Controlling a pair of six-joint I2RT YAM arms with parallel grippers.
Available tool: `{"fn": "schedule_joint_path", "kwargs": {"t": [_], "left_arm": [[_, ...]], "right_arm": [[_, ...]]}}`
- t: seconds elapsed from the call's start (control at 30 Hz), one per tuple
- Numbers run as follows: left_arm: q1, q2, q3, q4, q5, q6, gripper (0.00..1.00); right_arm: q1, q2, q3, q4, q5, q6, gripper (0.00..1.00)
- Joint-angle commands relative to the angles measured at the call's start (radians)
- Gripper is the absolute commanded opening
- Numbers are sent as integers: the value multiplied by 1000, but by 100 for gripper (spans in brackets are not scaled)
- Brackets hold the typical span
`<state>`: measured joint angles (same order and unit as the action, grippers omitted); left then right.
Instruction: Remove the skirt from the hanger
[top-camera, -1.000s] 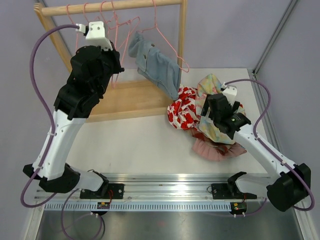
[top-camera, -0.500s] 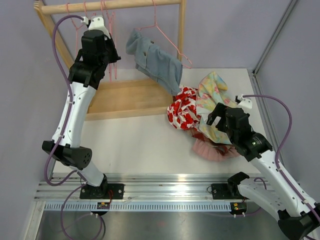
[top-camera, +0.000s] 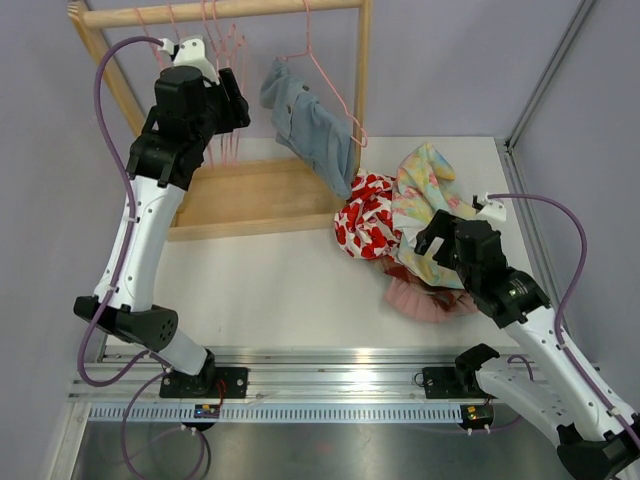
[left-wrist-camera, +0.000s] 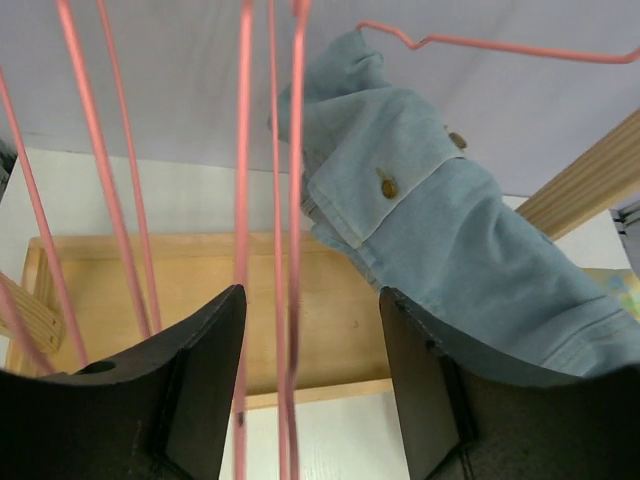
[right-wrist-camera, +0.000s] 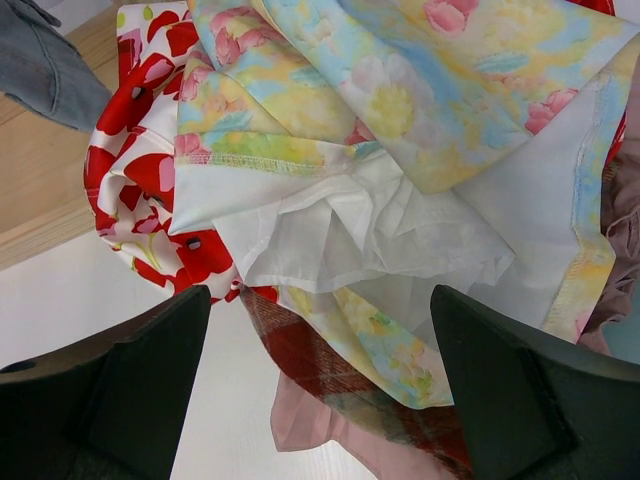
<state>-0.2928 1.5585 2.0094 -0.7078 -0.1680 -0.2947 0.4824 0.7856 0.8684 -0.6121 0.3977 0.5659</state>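
Observation:
A light blue denim skirt (top-camera: 312, 125) hangs crumpled on a pink wire hanger (top-camera: 332, 82) from the wooden rail (top-camera: 250, 10). In the left wrist view the skirt (left-wrist-camera: 440, 220) is up and to the right, with the hanger (left-wrist-camera: 480, 42) above it. My left gripper (top-camera: 235, 108) is raised just left of the skirt, among several empty pink hangers (top-camera: 222, 45). It (left-wrist-camera: 312, 295) is open, and thin pink wires (left-wrist-camera: 285, 250) run loose between its fingers. My right gripper (top-camera: 432, 238) hovers open over a heap of clothes; it (right-wrist-camera: 320, 295) holds nothing.
The rack's wooden base (top-camera: 260, 195) lies under the hangers, with an upright post (top-camera: 365, 70) right of the skirt. The heap at the right holds a red-and-white floral piece (top-camera: 362, 225), a pastel floral one (top-camera: 425, 185) and a pink one (top-camera: 425, 300).
My left gripper has opened from shut, and its arm has shifted among the hangers. The skirt's hanger has swung a little. The right arm has drawn back toward the near right.

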Motion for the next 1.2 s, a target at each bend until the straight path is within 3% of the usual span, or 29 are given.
{"fn": "schedule_joint_path", "kwargs": {"t": [0.0,0.23,0.7,0.77,0.83,0.87,0.9,1.17], "left_arm": [[-74,-43,112,24,-43,21,60],[-239,109,307,-10,-91,16,63],[-362,370,336,208,-59,-55,62],[-370,397,348,209,-79,-60,52],[-371,397,344,208,-105,-70,16],[-371,394,336,209,-114,-73,4],[-373,390,324,211,-128,-77,0],[-387,315,362,165,-159,-14,0]], "right_arm": [[1,-40,-11,-1,-14,6,99],[2,-54,-9,-18,-17,3,100],[2,-124,20,-110,-40,2,99],[2,-129,24,-126,-37,2,99],[1,-140,30,-130,-36,-1,100],[1,-144,32,-130,-37,-1,99],[1,-144,34,-130,-37,-1,100],[1,-94,55,-42,-140,-38,100]]}}
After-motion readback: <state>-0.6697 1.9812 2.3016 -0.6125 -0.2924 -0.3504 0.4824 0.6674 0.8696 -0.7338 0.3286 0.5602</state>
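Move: The denim skirt's hanger is some 18 cm to the left hand's right, about 6 cm ahead and 3 cm lower, skewed on the rail. The denim skirt hangs about 14 cm right, 9 cm ahead and 12 cm below, and the rack's right post stands some 27 cm right and 9 cm ahead. Empty hangers hang between the open fingers, about 3 cm ahead. From the right hand that hanger lies roughly 25 cm left, 22 cm ahead and 18 cm higher. The left hand backs off the empty hangers, rising about 8 cm while swinging right, then keeps going right and arcs forward and down to the near arm of the denim skirt's hanger, ending some 20 cm right of and 5 cm below its start, turned about 15 degrees clockwise, and shuts its fingers on the pink wire beside the right post. Meanwhile the right hand, wide open and empty, eases back about 3 cm over the heaped clothes. ##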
